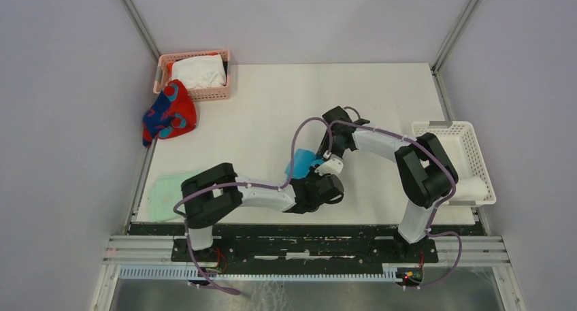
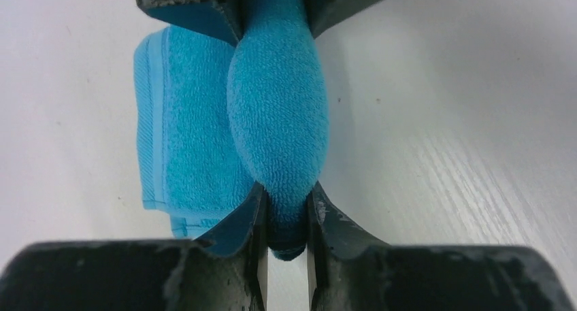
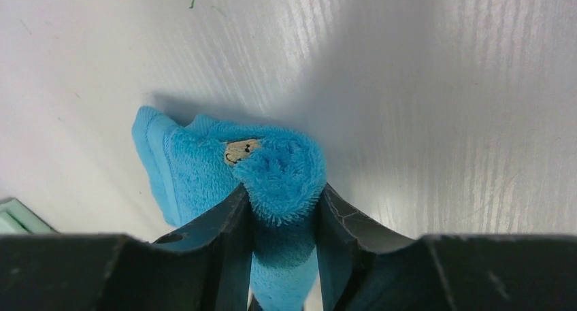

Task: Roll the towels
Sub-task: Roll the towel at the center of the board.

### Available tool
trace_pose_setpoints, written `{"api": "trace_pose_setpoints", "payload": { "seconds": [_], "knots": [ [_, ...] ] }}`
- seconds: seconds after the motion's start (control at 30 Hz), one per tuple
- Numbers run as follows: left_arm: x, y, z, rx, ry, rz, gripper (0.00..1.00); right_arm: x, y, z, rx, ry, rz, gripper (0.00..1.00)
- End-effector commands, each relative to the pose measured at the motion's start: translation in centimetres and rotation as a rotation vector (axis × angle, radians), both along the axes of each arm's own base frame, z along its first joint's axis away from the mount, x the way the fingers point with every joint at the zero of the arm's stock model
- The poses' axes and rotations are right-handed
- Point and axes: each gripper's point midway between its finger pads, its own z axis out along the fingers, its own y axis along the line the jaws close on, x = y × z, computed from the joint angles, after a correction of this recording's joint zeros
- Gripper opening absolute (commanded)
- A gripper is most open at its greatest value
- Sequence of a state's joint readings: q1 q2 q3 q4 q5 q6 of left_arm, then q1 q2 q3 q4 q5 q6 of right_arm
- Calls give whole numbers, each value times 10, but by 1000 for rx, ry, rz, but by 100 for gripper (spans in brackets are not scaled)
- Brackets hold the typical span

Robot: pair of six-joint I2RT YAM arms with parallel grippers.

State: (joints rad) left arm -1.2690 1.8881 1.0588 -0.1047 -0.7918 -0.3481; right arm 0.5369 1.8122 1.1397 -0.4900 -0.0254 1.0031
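Note:
The turquoise-blue towel (image 1: 300, 165) lies mid-table between both arms, part of it rolled into a thick roll (image 2: 277, 113) with a flat flap (image 2: 178, 127) beside it. My left gripper (image 2: 286, 209) is shut on one end of the roll. My right gripper (image 3: 282, 216) is opening around the other end (image 3: 282, 171), next to the small label (image 3: 239, 150); its fingers (image 2: 224, 11) show at the top of the left wrist view. The red towel with dark-blue blotches (image 1: 170, 111) lies crumpled at the table's left edge. The white towel (image 1: 197, 71) sits in the pink basket (image 1: 161, 74).
A pale mint-green folded cloth (image 1: 165, 192) lies at the near left, its corner (image 3: 13, 219) in the right wrist view. A white basket (image 1: 469, 137) stands at the right edge with a white roll (image 1: 474, 188) in its near end. Walls close in on the table's sides.

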Motion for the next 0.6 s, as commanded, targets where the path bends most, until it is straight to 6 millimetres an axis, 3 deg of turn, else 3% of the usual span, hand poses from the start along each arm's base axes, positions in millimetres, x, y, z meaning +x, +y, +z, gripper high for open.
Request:
{"api": "trace_pose_setpoints", "payload": {
  "seconds": [0.0,0.13,0.23,0.4,0.57],
  "knots": [
    [2,4,15,-302,178,28,14,10,10,37,74,-128,51,47],
    [0,13,25,-630,402,6,13,14,15,56,155,-207,73,61],
    [5,27,25,-783,514,37,13,17,20,64,225,-249,76,68],
    [9,36,28,-1038,687,69,12,18,35,58,313,-245,85,73],
    [9,43,20,-1166,797,114,12,20,52,45,408,-224,93,77]
  ]
}}
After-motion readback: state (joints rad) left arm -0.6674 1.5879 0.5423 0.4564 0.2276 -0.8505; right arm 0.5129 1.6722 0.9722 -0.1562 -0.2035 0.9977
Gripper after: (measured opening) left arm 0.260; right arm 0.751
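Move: My left hand already pinches the near end of the blue towel's roll, whose middle lies about 4 cm ahead of it and 4 cm to its left, just below. My right hand still grips the far end, with the towel's middle some 3 cm back and 4 cm to its left, a little lower. From my left hand, the folded green towel lies roughly 39 cm left and 4 cm back, and the white basket about 35 cm right and 5 cm ahead. I open my right fingers wide and lift them about 4 cm off the far end of the roll, easing left as they rise. With my left hand still pinching the near end, I drag the towel some 6 cm left and a little forward. That wrist rolls its left side down as its fingers swing clockwise from forward to forward-right. ##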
